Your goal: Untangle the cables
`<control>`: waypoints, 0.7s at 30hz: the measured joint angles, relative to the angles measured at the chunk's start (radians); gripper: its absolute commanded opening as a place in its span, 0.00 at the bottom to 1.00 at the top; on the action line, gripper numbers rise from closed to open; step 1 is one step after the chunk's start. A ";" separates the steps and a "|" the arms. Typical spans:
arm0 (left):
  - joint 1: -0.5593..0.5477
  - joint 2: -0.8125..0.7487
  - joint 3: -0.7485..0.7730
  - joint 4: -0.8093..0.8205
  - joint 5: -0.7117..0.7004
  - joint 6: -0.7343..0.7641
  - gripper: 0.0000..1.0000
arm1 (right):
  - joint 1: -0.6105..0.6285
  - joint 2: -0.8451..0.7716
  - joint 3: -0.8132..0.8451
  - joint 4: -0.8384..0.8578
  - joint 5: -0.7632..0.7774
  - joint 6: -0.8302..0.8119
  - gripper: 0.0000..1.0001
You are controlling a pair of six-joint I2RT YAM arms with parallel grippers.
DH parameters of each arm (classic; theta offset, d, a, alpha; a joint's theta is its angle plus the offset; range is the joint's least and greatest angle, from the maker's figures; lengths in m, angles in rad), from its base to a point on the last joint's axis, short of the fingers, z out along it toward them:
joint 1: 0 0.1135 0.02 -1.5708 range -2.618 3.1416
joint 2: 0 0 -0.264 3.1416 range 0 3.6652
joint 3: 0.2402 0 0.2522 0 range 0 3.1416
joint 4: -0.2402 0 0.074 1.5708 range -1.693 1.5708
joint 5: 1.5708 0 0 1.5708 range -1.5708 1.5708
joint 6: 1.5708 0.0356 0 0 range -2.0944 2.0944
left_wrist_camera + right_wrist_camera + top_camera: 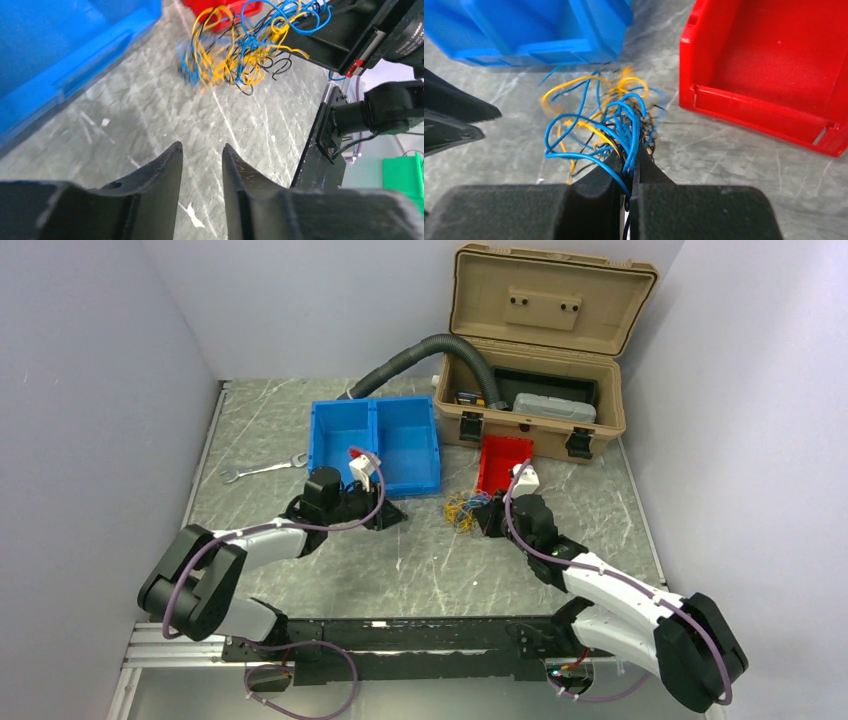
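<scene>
The cables (461,510) hang from my right gripper as a tangle of thin yellow, blue and black wires over the marbled table, between the two arms. My right gripper (486,516) is at the tangle's right side. In the right wrist view it (633,150) is shut on the cables (596,117), with blue and black strands pinched between the fingers. My left gripper (396,516) sits to the left of the tangle, apart from it. Seen from the left wrist, it (202,147) stands open by a narrow gap with nothing inside, and the cables (240,50) lie ahead of it.
A blue two-compartment bin (378,445) stands behind the left gripper. A small red bin (503,462) is behind the right one. An open tan toolbox (540,360) with a grey corrugated hose (420,355) is at the back. A wrench (262,469) lies at the left.
</scene>
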 measured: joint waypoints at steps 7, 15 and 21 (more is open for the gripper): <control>0.014 -0.049 -0.011 -0.106 -0.043 0.074 0.76 | -0.018 0.106 -0.006 0.019 -0.087 -0.064 0.00; -0.076 -0.059 0.006 -0.196 -0.111 0.147 0.81 | -0.017 0.171 -0.002 0.047 -0.196 -0.087 0.00; -0.106 0.001 0.066 -0.248 -0.124 0.171 0.81 | -0.017 0.171 0.000 0.055 -0.201 -0.091 0.29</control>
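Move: The cables hang from the shut right fingers, their middle roughly 3 cm left of that hand, 1 cm ahead and 3 cm below. From the left hand they lie about 13 cm to the right, 1 cm ahead and 3 cm lower. The red bin is some 11 cm ahead and 4 cm right of the right hand, the blue bin about 13 cm ahead and 5 cm left of the left hand, both some 7 cm lower. Left fingers open wide, sinking about 3 cm, while the right hand lowers the held cables 4 cm back-leftward. ##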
